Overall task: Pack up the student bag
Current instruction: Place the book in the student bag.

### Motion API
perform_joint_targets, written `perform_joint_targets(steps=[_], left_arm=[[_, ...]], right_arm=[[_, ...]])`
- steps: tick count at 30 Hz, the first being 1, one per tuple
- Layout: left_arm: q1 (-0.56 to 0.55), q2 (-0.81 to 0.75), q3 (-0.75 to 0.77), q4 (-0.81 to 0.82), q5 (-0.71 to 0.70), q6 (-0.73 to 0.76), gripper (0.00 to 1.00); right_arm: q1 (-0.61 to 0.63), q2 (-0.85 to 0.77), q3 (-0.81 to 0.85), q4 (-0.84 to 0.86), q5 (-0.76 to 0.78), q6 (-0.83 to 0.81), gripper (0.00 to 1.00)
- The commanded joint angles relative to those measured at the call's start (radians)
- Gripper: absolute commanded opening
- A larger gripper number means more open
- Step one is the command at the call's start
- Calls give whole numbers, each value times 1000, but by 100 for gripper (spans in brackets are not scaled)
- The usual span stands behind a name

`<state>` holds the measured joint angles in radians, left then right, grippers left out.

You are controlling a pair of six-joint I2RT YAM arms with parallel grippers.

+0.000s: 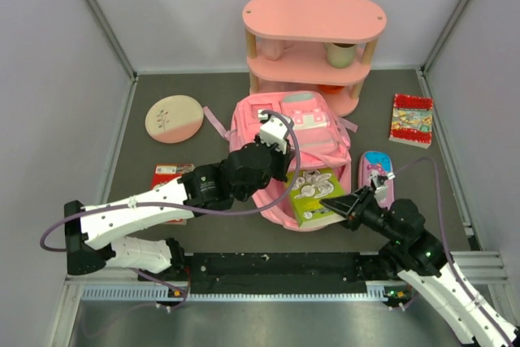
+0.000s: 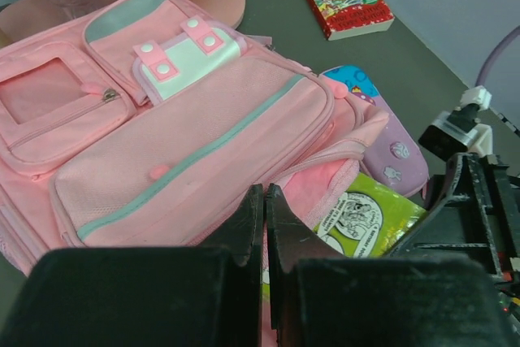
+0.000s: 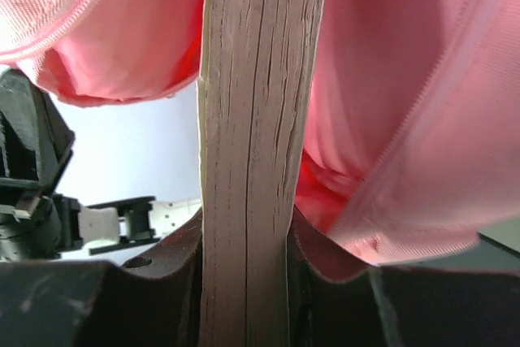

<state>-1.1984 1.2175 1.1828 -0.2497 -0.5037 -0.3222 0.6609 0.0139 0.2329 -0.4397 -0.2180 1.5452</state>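
Observation:
The pink student bag [image 1: 305, 132] lies front-up in the middle of the mat, its zip opening facing the arms. My left gripper [image 1: 276, 152] is shut on the bag's pink opening edge; in the left wrist view its tips [image 2: 265, 193] meet on that fabric rim. A green picture book [image 1: 313, 193] sticks out of the opening, partly inside the bag. My right gripper [image 1: 331, 201] is shut on the book's near end. The right wrist view shows the book's page edges [image 3: 248, 119] clamped between the jaws, with pink bag [image 3: 390, 119] lining around them.
A pink three-tier shelf [image 1: 313, 22] holding a cup [image 1: 341, 54] stands behind the bag. A red book [image 1: 411, 119] and a purple pencil case [image 1: 377, 175] lie to the right. A round pink-and-cream disc [image 1: 174, 119] and a red item [image 1: 169, 175] lie left.

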Motion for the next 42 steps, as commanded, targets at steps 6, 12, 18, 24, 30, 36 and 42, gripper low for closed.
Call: perform_joint_targets(steps=[6, 12, 18, 24, 30, 36, 42], left_arm=[[0, -52, -3, 145, 39, -46, 0], [-1, -81, -22, 155, 42, -57, 0], [-3, -111, -20, 158, 30, -48, 0], [-3, -125, -12, 159, 10, -35, 0], [-3, -130, -18, 159, 4, -44, 0], [-1, -131, -40, 167, 5, -64, 0], [-3, -125, -64, 182, 28, -89, 0]], right_arm=[[13, 115, -26, 550, -4, 56, 0], [11, 381, -6, 705, 25, 6, 0], [11, 618, 48, 915, 98, -114, 0], [11, 880, 106, 1100, 121, -151, 0], [11, 985, 62, 1082, 187, -106, 9], [11, 951, -16, 989, 215, -60, 33], [12, 838, -47, 862, 203, -22, 65]])
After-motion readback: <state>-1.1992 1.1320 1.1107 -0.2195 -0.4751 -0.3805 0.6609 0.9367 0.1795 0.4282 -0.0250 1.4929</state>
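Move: The right gripper already pinches the book by its near right edge; the bag's open mouth lies about 9 cm ahead, 5 cm left and roughly 6 cm below it. From this hand, the pencil case is some 8 cm ahead and 13 cm right, about 12 cm lower. The left gripper already pinches the raised flap; the same mouth lies about 4 cm to its right, barely 1 cm ahead and roughly 14 cm below. Drive the right gripper forward about 11 cm and some 5 cm left, rising a little first and then sinking to about 6 cm lower, to feed the book under the flap into the bag's mouth. Then spread the fingers off the book while easing slightly back and down. Keep the flap pinched and held up with the left gripper, shifting it only a centimetre or two. ##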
